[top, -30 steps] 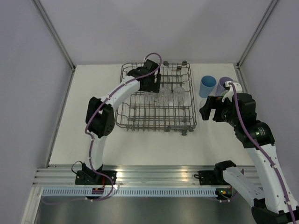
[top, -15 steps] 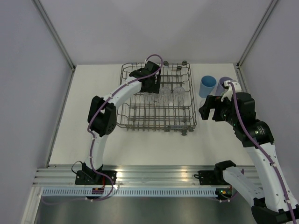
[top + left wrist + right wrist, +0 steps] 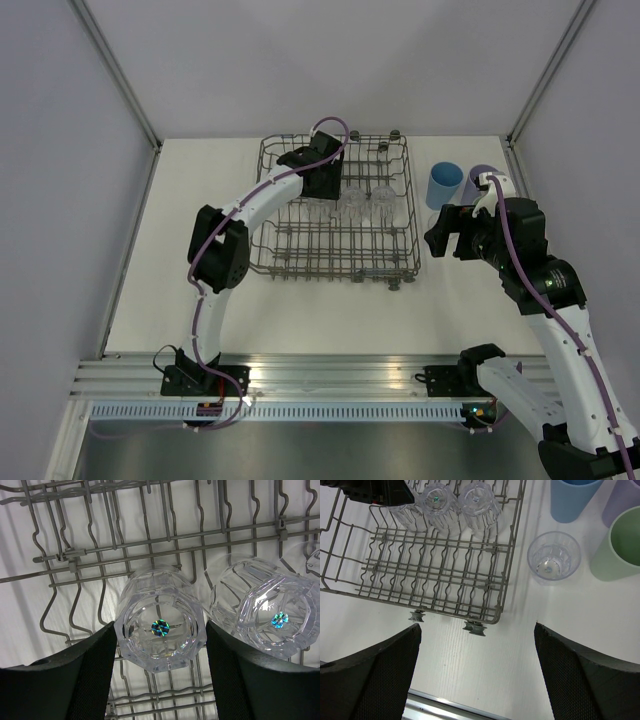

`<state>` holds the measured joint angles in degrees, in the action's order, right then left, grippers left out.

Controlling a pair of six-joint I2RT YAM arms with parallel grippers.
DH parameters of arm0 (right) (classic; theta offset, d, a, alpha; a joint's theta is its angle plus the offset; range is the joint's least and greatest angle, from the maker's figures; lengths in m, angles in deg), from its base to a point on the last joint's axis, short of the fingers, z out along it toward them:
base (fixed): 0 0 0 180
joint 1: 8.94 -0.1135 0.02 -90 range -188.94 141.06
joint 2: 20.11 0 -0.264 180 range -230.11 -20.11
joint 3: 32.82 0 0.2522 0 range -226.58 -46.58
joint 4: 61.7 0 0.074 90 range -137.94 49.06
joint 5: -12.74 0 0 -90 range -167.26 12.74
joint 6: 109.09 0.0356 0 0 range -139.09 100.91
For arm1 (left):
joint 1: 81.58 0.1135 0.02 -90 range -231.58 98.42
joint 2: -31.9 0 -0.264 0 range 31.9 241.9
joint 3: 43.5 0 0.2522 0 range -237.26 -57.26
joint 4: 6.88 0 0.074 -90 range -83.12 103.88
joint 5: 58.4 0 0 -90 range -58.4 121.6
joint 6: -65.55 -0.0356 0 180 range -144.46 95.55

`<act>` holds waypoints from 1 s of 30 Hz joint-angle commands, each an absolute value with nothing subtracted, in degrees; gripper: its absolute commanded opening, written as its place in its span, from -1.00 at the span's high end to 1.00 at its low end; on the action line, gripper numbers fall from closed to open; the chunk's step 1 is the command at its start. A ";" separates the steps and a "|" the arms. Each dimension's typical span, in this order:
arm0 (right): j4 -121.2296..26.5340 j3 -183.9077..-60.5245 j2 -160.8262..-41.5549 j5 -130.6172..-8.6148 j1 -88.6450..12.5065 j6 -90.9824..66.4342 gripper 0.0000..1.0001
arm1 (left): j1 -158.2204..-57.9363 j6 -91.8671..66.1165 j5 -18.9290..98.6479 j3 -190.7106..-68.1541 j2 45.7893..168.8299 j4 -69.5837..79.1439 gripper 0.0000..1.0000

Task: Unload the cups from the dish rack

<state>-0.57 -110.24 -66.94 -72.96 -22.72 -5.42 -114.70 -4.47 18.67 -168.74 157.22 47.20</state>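
The grey wire dish rack stands mid-table. My left gripper reaches down into its far part. In the left wrist view its two fingers press both sides of an upside-down clear cup, so the left gripper is shut on it. Another inverted clear cup stands just to the right, and two show in the right wrist view. My right gripper hangs open over bare table by the rack's near right corner.
Right of the rack, upright on the table, are a blue cup, a lavender cup, a light green cup and a clear cup. Rack wheels stick out at its near edge. Walls enclose the table on three sides.
The left gripper's jaws have come together onto the clear cup in the rack. The right arm has barely moved.
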 commanded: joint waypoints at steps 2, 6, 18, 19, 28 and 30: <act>-1.89 -111.36 -66.60 -72.69 -22.92 -5.99 -0.96 | -114.63 -4.07 19.38 -167.74 152.85 46.52 0.90; -1.98 -111.27 -66.25 -73.13 -23.00 -6.17 -0.96 | -114.63 -3.98 18.94 -167.57 149.95 46.87 0.95; -3.02 -111.54 -65.90 -73.39 -22.92 -6.08 -0.96 | -114.63 -4.07 17.62 -166.43 141.95 48.28 0.95; -4.60 -110.92 -65.38 -71.82 -22.92 -5.30 -0.95 | -114.71 -3.80 17.88 -165.73 139.94 48.19 0.95; -27.69 -103.19 -64.84 -45.58 -23.00 11.36 -0.96 | -116.64 -1.26 25.18 -153.61 122.10 38.54 0.95; -37.07 -100.21 -65.37 -43.52 -22.92 19.18 -0.96 | -117.17 0.32 28.06 -148.07 115.51 33.11 0.95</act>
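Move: The left hand already grips a clear glass in the rack, its middle some 2 cm ahead and 3 cm below that hand. Two more clear glasses stand level with the held one, about 7 and 15 cm to its right. The open right hand waits roughly 28 cm right, 22 cm back and 17 cm above the left hand. From the right hand the held glass lies about 24 cm ahead, 28 cm left and 20 cm lower. Up out of the rack goes the left hand, slowly and then faster, some 17 cm, keeping its grip on the clear glass; late on it also draws back about 8 cm while its fingers tip up and swing towards the right hand. Near the end the right hand, still open, sets off left and up about 7 cm towards the glass, tilting its fingers left. ##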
